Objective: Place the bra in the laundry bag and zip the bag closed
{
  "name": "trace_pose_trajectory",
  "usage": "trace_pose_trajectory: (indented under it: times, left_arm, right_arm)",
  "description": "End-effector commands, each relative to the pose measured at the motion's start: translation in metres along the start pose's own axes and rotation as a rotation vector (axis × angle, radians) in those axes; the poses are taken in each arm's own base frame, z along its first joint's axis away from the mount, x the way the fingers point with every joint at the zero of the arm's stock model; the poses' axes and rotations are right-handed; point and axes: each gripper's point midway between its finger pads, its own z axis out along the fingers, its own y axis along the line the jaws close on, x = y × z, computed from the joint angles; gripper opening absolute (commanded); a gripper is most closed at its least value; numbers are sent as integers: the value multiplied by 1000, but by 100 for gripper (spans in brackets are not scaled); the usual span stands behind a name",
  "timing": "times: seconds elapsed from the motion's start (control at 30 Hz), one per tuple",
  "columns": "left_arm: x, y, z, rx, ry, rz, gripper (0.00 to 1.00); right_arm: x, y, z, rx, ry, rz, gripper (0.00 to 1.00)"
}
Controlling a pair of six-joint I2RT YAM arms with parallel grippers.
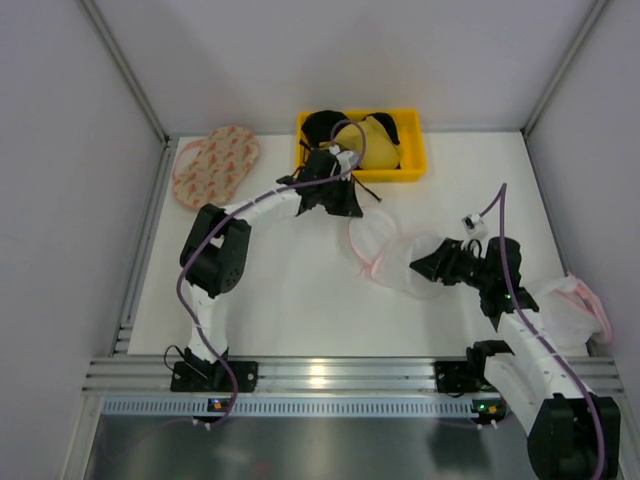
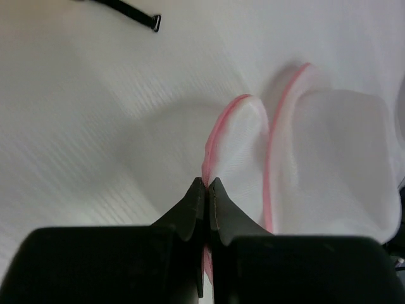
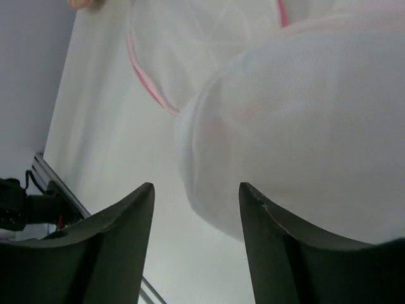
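The mustard-yellow bra [image 1: 377, 140] lies in the yellow bin [image 1: 410, 172] at the back, among black bras. The laundry bag [image 1: 395, 255], white mesh with a pink zip rim, lies crumpled on the table's middle. My left gripper [image 1: 356, 211] reaches to the bag's far-left edge. In the left wrist view that gripper [image 2: 207, 183] is shut on the pink rim [image 2: 218, 130]. My right gripper [image 1: 419, 267] sits at the bag's right side. In the right wrist view it [image 3: 196, 190] stands open, with the mesh [image 3: 304, 126] bulging just ahead of the fingers and nothing between them.
A larger oval pinkish bag [image 1: 215, 165] with orange-red marks lies at the back left. Another white mesh bag with pink trim [image 1: 575, 305] sits at the right edge by the right arm. A black strap [image 2: 126, 9] trails on the table near the bin.
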Motion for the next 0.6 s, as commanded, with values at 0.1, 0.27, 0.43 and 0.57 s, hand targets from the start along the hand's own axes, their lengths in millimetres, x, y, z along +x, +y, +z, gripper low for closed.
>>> trace_pose_trajectory:
  times: [0.1,0.27,0.43,0.57]
  left_arm:
    - [-97,-86,-130,72,-312,279,0]
    - [-92,-114,-173,100,-329,355,0]
    - [-77,-130,-199,144,-325,344,0]
    - [-52,-116,-199,108,-286,299,0]
  right_arm:
    - [-57,33,-12,-18,-133,-177,88]
    - [-81,48,-22,-22,-188,-306,98]
    - [-86,54,-19,-42,-146,-297,97]
    - [-82,48,-10,-38,-98,-259,97]
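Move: The left fingers are already shut on the pink rim of the laundry bag; the bag's middle lies about 9 cm back and 11 cm to the right of them, a few centimetres lower. The end of the black strap is some 4 cm ahead and 5 cm to their right, and the yellow basket's middle about 16 cm ahead and 2 cm right. From the right hand, its fingers already half open beside the bag, the bag's middle is roughly 4 cm forward, 4 cm left and slightly below. With the pink rim kept pinched, the left hand pulls the laundry bag briskly up off the table, rising about 25 cm before sinking back a touch, while drawing some 6 cm back and 5 cm left, away from the right hand, and tilting nearly 30 degrees. The right hand goes on opening from half to fully wide, leaving the bag free, and lifts about 8 cm with a slight forward drift, its fingers tipping upward some 15 degrees. ##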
